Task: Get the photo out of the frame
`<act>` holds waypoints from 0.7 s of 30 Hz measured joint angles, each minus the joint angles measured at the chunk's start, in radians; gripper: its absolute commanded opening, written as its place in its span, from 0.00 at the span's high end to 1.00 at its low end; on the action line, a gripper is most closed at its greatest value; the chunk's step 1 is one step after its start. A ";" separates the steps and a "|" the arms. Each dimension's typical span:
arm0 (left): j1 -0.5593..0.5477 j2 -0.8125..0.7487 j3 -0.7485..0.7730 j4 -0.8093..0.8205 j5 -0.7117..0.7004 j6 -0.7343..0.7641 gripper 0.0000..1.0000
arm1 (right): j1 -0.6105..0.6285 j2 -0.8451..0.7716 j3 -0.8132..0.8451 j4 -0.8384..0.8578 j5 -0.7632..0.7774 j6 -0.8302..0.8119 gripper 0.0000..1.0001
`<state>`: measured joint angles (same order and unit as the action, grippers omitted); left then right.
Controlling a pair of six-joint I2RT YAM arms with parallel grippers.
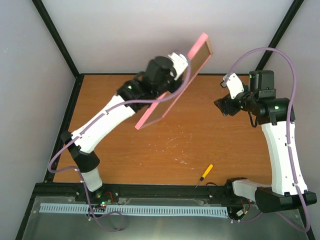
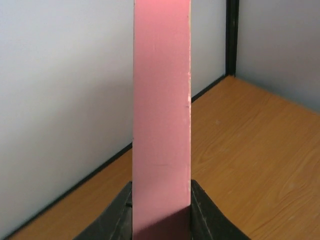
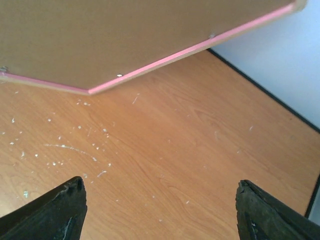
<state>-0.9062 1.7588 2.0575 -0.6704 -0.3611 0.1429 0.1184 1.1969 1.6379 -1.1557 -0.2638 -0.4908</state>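
My left gripper (image 1: pixel 181 64) holds the pink frame (image 1: pixel 159 107) up off the table, tilted, with its brown backing board turned towards the right arm. In the left wrist view the frame's pink edge (image 2: pixel 161 100) rises straight up from between the black fingers (image 2: pixel 117 215), and the left gripper (image 2: pixel 161 210) is shut on it. The right gripper (image 1: pixel 220 106) hovers to the right of the frame, apart from it. Its jaws stand wide open and empty (image 3: pixel 160 210), with the frame's brown back (image 3: pixel 125 35) above and ahead. The photo is hidden.
A yellow-handled screwdriver (image 1: pixel 205 175) lies near the front edge of the wooden table (image 1: pixel 165 150). Small white specks dot the wood (image 3: pixel 60 150). Black rails and grey walls close in the back and sides.
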 measured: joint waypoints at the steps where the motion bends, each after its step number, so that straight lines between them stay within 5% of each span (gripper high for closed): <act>1: 0.030 -0.002 0.025 -0.016 0.045 -0.056 0.99 | 0.000 0.000 -0.013 0.000 -0.006 0.002 0.21; 10: 0.257 -0.054 -0.013 -0.048 0.351 -0.446 0.99 | 0.000 -0.001 -0.117 0.008 -0.043 0.021 0.22; 21: 0.526 -0.393 -0.800 0.321 0.700 -0.885 0.99 | 0.000 -0.008 -0.293 0.066 -0.093 0.045 0.24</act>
<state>-0.3801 1.3663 1.2579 -0.3496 0.3389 -0.7418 0.1181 1.1893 1.3445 -1.0901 -0.3573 -0.4461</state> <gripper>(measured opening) 0.223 0.764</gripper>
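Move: The left hand already grips an edge of the picture frame, which hangs on a steep slant with its middle about 5 cm ahead, level sideways and some 12 cm below. The clear table middle it is being brought over lies roughly 40 cm below this hand and 4 cm left; the yellow screwdriver is about 21 cm back, 15 cm right, at table height. From the empty right hand the frame's middle is some 12 cm ahead, 19 cm left and 6 cm lower. Still pinching the frame's edge, the left hand swings about 15 cm left, first rising slightly and then sinking at a quickening pace, while the wrist rolls left side down and tips fingers down, some 60 degrees altogether, laying the frame over towards the table. The right hand sinks about 9 cm, tipping down a little, open and touching nothing. ##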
